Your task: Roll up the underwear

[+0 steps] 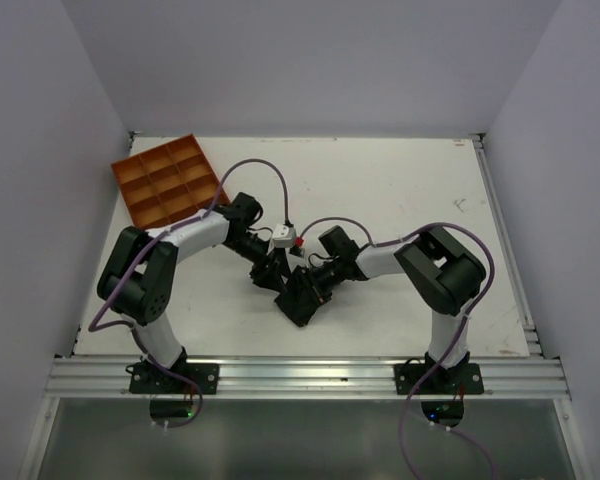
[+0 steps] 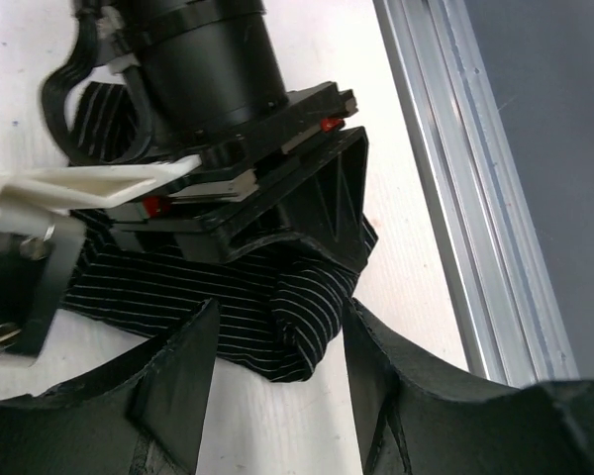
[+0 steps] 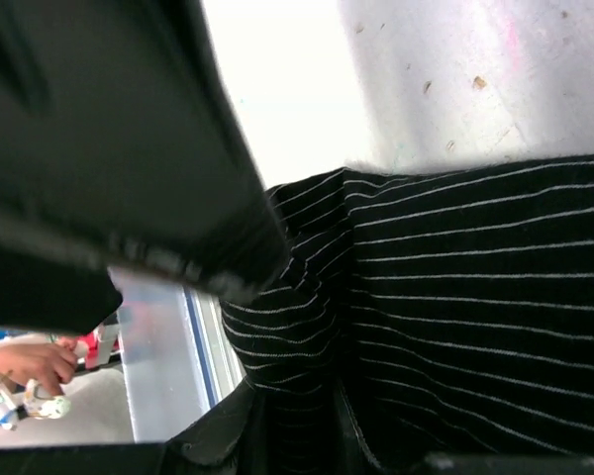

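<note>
The underwear (image 1: pixel 298 298) is a bunched black garment with thin white stripes, lying on the white table between the two arms near the front edge. My right gripper (image 3: pixel 302 426) is shut on a gathered fold of the underwear (image 3: pixel 455 297). Seen from the left wrist, one of the right gripper's fingers (image 2: pixel 322 203) presses down on the cloth (image 2: pixel 178 287). My left gripper (image 2: pixel 282 317) stands open, and a rounded fold of the fabric pokes between its fingers without touching either one. From above, the left gripper (image 1: pixel 270 272) and the right gripper (image 1: pixel 310 285) meet over the garment.
An orange compartment tray (image 1: pixel 170 180) sits at the table's back left corner. The aluminium rail (image 2: pixel 475 198) of the front edge runs just beside the garment. Both arms crowd the middle, with purple cables looping above them.
</note>
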Motion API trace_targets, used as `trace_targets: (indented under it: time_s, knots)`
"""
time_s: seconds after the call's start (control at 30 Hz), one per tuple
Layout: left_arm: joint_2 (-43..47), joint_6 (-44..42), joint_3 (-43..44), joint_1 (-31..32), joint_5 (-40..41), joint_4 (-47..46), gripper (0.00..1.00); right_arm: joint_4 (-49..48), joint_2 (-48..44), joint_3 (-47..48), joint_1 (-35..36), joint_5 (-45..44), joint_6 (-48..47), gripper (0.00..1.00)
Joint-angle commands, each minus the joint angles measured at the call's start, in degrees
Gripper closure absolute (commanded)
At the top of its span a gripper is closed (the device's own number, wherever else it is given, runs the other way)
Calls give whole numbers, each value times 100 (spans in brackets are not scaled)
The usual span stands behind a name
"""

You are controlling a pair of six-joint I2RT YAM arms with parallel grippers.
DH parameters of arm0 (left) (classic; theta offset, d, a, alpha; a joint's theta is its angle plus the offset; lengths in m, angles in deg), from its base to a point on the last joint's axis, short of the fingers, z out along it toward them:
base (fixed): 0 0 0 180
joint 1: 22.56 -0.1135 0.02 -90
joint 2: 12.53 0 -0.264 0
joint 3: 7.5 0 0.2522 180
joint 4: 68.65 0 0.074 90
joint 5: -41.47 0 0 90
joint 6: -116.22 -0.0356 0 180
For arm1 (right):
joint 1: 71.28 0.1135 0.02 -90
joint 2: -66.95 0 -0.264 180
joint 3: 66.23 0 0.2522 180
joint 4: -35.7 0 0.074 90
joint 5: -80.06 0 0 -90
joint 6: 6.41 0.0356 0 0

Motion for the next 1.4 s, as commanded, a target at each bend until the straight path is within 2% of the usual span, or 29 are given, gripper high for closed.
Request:
trace_targets:
  time_s: [0.0,0.2,0.3,0.4,0.43,0.5,0.6,0.73,1.07,1.23,1.37]
  knots:
    - [-85,-267,-93,141,-272,245,43,747,294,71,18,-863,-321,77]
    - [-383,-171,-155,353,-175,219,43,949,250,194,18,-1013,-356,76]
    - [-550,-232,-76,414,-132,298,46,1002,224,212,18,-1057,-347,76]
    - [-691,-355,64,432,-87,483,55,1081,215,264,18,-1100,-347,76]
    - [-726,-329,99,423,-79,483,63,1168,198,282,18,-1127,-373,76]
    - [-945,-337,327,432,35,596,72,1283,110,308,18,-1345,-399,75]
    - [-1218,-443,547,423,71,887,78,1362,-39,326,9,-1557,-347,70]
    - [-1482,-522,890,432,53,1194,93,1415,-276,274,18,-1960,-137,66]
    - [-1772,-320,996,432,291,1265,97,1407,-1260,-69,18,-2691,470,54]
    - [-1808,-259,961,449,282,1230,97,1143,-1779,-490,26,-3112,1093,51]
    - [-1650,-48,795,441,334,941,97,1283,-1999,-579,18,-3368,1340,48]
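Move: The rolled edge of the underwear, still pinched in the right hand's fingers, has its middle about 4 cm back from the left hand, 3 cm to its right and 6 cm below. The flat remainder starts forward of the roll, with its middle some 1 cm ahead and 6 cm right of the left hand. For the right hand the roll lies right at its fingertips, the flat part roughly 5 cm ahead and 3 cm right. The left fingers close on the rolled edge beside the right hand's grip, after coming back and down about 4 cm; the left hand then eases slightly forward and rightward, rolling some 15 degrees, and keeps its pinch. Once it has hold, the right fingers open and let go, drawing off right, a little forward and up, tipping down and turning clockwise. ##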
